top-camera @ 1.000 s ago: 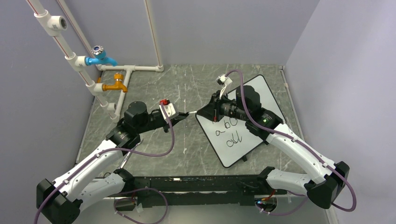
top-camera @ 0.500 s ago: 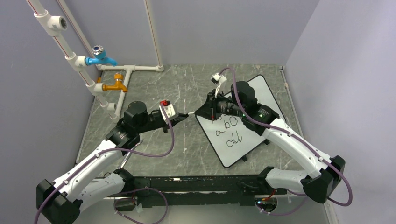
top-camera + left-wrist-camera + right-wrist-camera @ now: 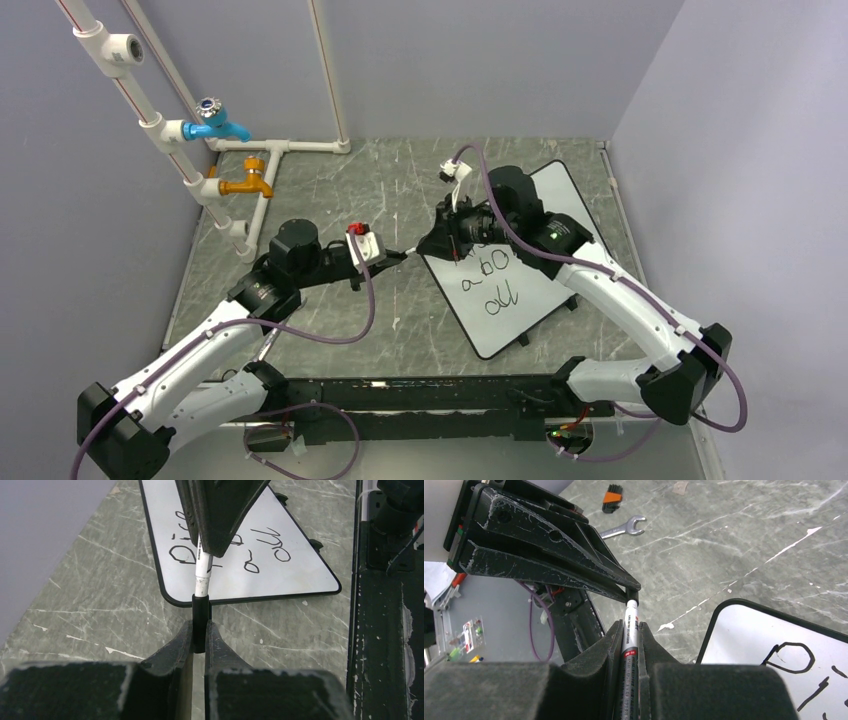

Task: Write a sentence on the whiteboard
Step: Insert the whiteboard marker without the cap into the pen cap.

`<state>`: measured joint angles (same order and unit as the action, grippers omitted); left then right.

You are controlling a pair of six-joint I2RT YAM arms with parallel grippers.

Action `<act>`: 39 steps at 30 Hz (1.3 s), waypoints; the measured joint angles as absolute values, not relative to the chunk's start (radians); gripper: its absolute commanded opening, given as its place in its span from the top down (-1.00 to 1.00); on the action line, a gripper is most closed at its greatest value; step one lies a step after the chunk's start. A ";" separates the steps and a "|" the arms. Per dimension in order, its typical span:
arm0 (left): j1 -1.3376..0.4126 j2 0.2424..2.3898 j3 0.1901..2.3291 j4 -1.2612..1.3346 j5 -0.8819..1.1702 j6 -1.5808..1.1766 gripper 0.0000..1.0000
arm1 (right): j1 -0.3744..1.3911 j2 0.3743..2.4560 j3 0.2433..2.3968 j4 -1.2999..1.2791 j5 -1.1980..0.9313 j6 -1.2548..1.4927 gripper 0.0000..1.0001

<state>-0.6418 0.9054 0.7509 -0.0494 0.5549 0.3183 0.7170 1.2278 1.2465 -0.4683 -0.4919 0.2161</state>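
The whiteboard lies slanted on the table at centre right. The sentence is in black handwriting on it, its upper line hidden under my right arm; the letters also show in the left wrist view. A white marker spans the gap just off the board's left corner. My right gripper is shut on the marker's barrel. My left gripper is shut on the black cap at the marker's end. The two grippers face each other tip to tip.
White pipes with a blue tap and an orange tap stand at the back left. A wrench and a small orange-and-black brush lie on the marble table. A black rail runs along the near edge.
My right wrist and forearm have swung a little to the left over the board. My left wrist has edged slightly toward the near side. Both grippers keep their hold.
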 measured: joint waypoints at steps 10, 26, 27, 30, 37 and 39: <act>-0.653 0.906 0.751 -0.102 0.584 0.322 1.00 | 0.737 1.318 1.317 -0.574 -0.548 0.132 1.00; -0.653 0.866 0.737 -0.231 0.632 0.302 1.00 | 0.843 1.342 1.300 -0.574 -0.519 0.060 1.00; -0.652 0.862 0.734 -0.245 0.643 0.299 1.00 | 0.862 1.346 1.300 -0.578 -0.513 0.046 1.00; -0.652 0.858 0.723 -0.282 0.696 0.286 1.00 | 0.906 1.356 1.300 -0.585 -0.501 -0.001 1.00; -0.651 0.853 0.707 -0.299 0.801 0.258 1.00 | 0.961 1.354 1.295 -0.575 -0.515 -0.071 1.00; -0.651 0.853 0.707 -0.297 0.809 0.256 1.00 | 0.964 1.350 1.293 -0.570 -0.516 -0.075 1.00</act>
<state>-0.6514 0.8532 0.7071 -0.2970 0.8093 0.2558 0.9642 1.3502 1.2934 -0.5701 -0.5163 -0.0753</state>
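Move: The left fingers hold the black pen cap, with the marker's tip already at its mouth. The marker, held by the right fingers, lies some 5 cm to the left hand's right, 1 cm ahead and 2 cm higher. From the right hand, the cap is about 5 cm left, 1 cm back and 2 cm below. The whiteboard's middle lies about 18 cm right of the right hand, 6 cm ahead and 25 cm down; the wrench lies 23 cm left of the left hand, 7 cm back and 23 cm down. The marker goes on into the cap: the right hand pushes left about 5 cm while the left hand barely shifts sideways, closing the finger gap. Both hands meanwhile sink and draw back together, some 7 cm, mostly late; the right swings counter-clockwise about 20 degrees, the left some 15 degrees clockwise, rolling as it goes. Both keep their grips. ##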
